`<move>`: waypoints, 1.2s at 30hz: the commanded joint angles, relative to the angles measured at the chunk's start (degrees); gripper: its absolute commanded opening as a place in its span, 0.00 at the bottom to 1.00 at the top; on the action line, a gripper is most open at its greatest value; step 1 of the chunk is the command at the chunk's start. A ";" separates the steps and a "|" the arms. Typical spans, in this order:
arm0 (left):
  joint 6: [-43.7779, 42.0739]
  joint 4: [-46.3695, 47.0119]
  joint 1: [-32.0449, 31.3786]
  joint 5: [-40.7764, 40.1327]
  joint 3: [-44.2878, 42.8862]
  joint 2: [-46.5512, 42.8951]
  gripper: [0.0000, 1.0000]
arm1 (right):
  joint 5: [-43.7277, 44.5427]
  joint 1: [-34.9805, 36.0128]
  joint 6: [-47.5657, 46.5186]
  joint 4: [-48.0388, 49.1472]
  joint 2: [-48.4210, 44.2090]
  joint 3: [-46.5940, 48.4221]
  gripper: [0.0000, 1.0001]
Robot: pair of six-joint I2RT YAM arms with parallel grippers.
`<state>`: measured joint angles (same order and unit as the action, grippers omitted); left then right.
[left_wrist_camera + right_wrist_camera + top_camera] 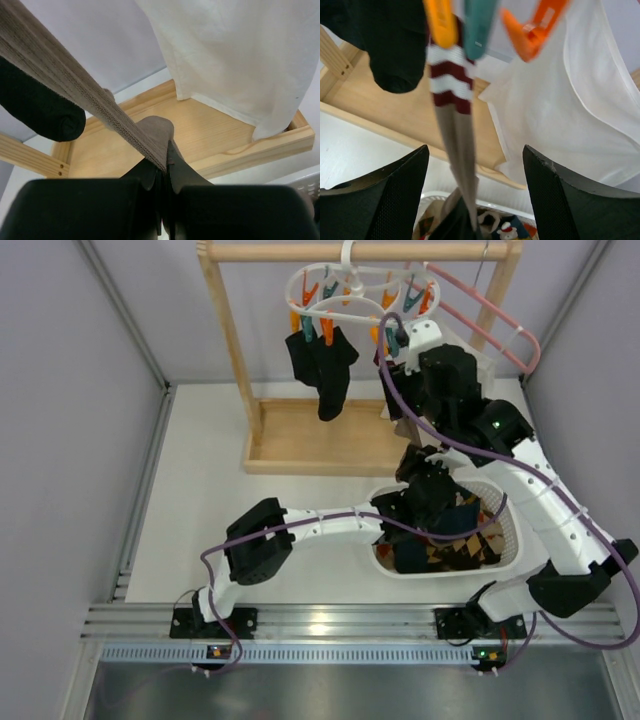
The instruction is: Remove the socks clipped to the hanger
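The white hanger [350,290] hangs from the wooden rack's top bar with orange and teal clips. Two dark socks [322,365] dangle from its left side. A brown sock [457,135] with a red-and-white striped cuff is clipped by an orange clip [440,22] and a teal clip [479,25]. It runs taut down to my left gripper [167,165], which is shut on its lower end [75,95]. My right gripper [475,150] is open just below the clips, one finger on each side of the brown sock without touching it. In the top view it sits by the hanger's right side [400,340].
A white cloth bag [570,100] hangs right of the brown sock. A pink wire hanger [490,315] is on the rack's right end. A white basket [510,540] holding patterned socks sits below my left gripper [415,465]. The rack's wooden base tray [310,440] lies behind.
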<state>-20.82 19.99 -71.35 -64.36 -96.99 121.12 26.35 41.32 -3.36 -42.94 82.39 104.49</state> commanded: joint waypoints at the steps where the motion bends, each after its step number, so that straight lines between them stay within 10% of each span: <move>1: 5.16 0.58 -0.81 1.95 2.50 -4.57 0.00 | -14.38 -6.42 1.86 -2.06 -3.99 -2.53 0.72; 11: 6.84 0.67 -0.81 2.22 3.39 -6.07 0.00 | -23.97 -10.56 -1.30 -6.01 1.10 -2.10 0.61; 21: 8.51 0.75 -0.63 3.18 7.16 -9.67 0.05 | -26.08 -11.70 -2.27 -3.30 1.29 -4.02 0.08; 23: 8.60 0.67 -0.63 3.97 8.22 -10.55 0.19 | -28.10 -12.05 -2.27 -2.07 0.76 -4.73 0.00; 24: 8.60 0.75 -0.63 4.32 8.92 -10.90 0.47 | -29.41 -12.14 -2.27 -0.15 -0.38 -6.21 0.00; 27: 11.75 0.67 -0.46 6.34 13.83 -14.50 0.87 | -30.39 -12.75 -2.01 1.97 -2.14 -7.98 0.00; 36: 27.56 0.58 0.77 19.86 40.54 -36.90 0.98 | -40.21 -16.88 -2.80 4.35 -4.69 -11.58 0.00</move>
<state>-2.17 18.55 -71.37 -51.68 -61.30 93.58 -7.70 25.63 -5.43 -41.17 79.99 94.04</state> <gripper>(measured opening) 0.982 0.010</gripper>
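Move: The striped sock is stretched between its pegs and the left fingers, which already hold its toe end. The stretch just below its stripes is 1 cm ahead of the open right gripper and about 7 below; from the left hand it is 8 cm up, 4 left, 2 ahead. From the right hand, the pegs sit 4 cm ahead and 5 above, the dark socks some 10 left and 4 ahead, the white cloth 10 right and 8 ahead. Sink the right gripper about 7 cm along the stretched sock, swinging briefly right and back, tipping the fingers down and turning them counter-clockwise some 15 degrees; pinch the sock below its stripes, then ease up slightly. Keep the left hold almost still until that grip shuts, then open wide, let go of the toe end and draw away left about 8 cm, also back and down. ##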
